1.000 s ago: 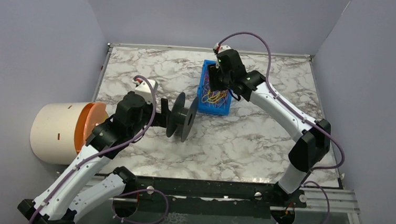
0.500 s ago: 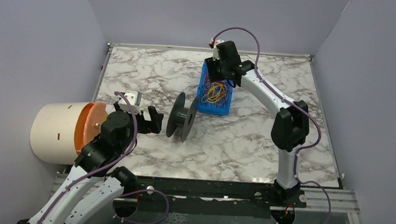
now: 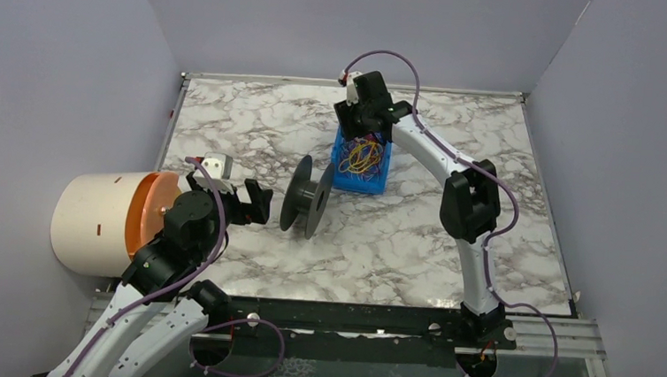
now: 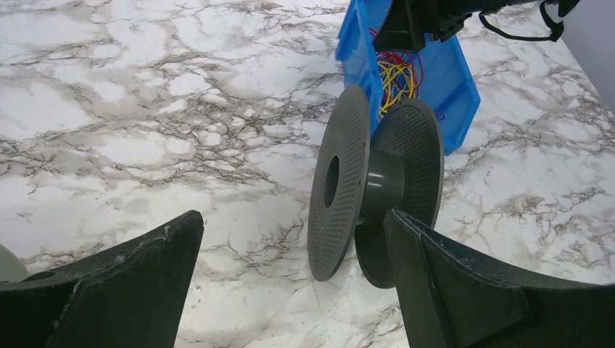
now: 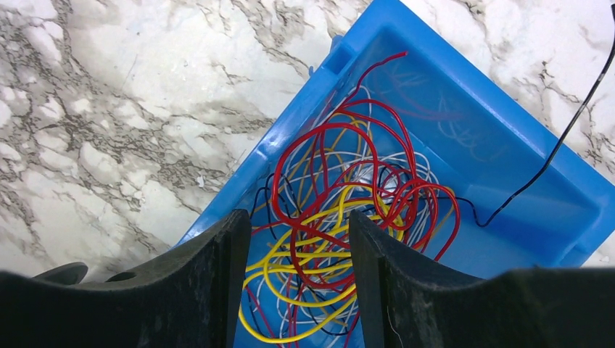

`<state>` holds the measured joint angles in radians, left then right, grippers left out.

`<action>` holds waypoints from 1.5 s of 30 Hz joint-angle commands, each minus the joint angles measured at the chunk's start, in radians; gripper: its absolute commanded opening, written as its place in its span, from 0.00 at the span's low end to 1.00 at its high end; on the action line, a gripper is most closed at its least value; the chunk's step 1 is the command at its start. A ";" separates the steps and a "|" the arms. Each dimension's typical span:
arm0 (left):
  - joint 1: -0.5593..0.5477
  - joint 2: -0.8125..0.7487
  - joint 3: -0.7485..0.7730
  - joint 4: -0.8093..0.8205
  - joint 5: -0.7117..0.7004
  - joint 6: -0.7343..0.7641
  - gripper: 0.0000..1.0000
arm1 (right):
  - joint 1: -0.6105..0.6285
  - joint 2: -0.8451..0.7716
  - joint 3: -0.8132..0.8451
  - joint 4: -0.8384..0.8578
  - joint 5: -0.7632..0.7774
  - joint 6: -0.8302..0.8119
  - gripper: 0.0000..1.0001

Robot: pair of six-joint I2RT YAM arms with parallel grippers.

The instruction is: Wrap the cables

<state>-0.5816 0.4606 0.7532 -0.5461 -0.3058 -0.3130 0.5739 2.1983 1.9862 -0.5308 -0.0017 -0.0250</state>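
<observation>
The cables [image 5: 319, 239] are a tangle of thin red, yellow, white and dark wires lying in a blue bin [image 5: 508, 145]. My right gripper [image 5: 299, 215] hangs open just above the tangle, and I see no wire pinched between its fingers. From above, the cables [image 3: 363, 158] fill the bin [image 3: 358, 187] under the right gripper [image 3: 358, 130]. A black spool [image 3: 307, 196] stands on its edge left of the bin. My left gripper [image 3: 256, 203] is wide open and empty, a short way left of the spool [image 4: 341, 181]. The left gripper [image 4: 291, 216] touches nothing.
A cream cylinder with an orange face [image 3: 101, 221] lies at the table's left edge beside the left arm. Grey walls close the table on three sides. A thin black wire [image 5: 558, 145] crosses above the bin's far corner.
My left gripper has drawn back leftward from the spool and opened a little wider; the spool stays standing. The right gripper shifted left and toward the bin's far end, still equally open.
</observation>
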 commanded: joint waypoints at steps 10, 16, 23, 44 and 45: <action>0.005 -0.009 -0.008 0.029 -0.025 0.008 0.98 | 0.000 0.062 0.042 0.053 0.078 -0.036 0.52; 0.005 -0.013 -0.009 0.026 -0.030 0.006 0.99 | 0.000 0.050 0.046 0.078 0.120 -0.028 0.22; 0.005 -0.006 -0.008 0.027 -0.032 0.004 0.99 | 0.000 -0.022 0.026 0.117 0.177 -0.037 0.01; 0.005 0.019 -0.007 0.026 -0.020 0.003 0.99 | 0.000 -0.387 0.164 0.183 0.280 -0.053 0.01; 0.004 0.021 -0.006 0.027 -0.018 0.004 0.99 | 0.000 -0.394 0.179 0.183 0.277 -0.052 0.01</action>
<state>-0.5816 0.4744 0.7509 -0.5461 -0.3088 -0.3130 0.5739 1.8439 2.1036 -0.3771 0.2512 -0.0723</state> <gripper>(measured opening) 0.989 0.025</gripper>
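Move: The red cable's raised loop lies just beyond the right fingertips, about 2 cm ahead, 1 cm right and 2 cm below. From the right hand, the yellow cable bundle is about 4 cm back, 4 cm right and 4 cm down; the upright spool is some 18 cm back and 10 cm left, about level in height. From the left hand, the red cable is about 30 cm ahead, 20 cm right and 15 cm below. The right hand dips slightly forward, pinches the red cable, then lifts it about 28 cm, tipping up some 35 degrees. ##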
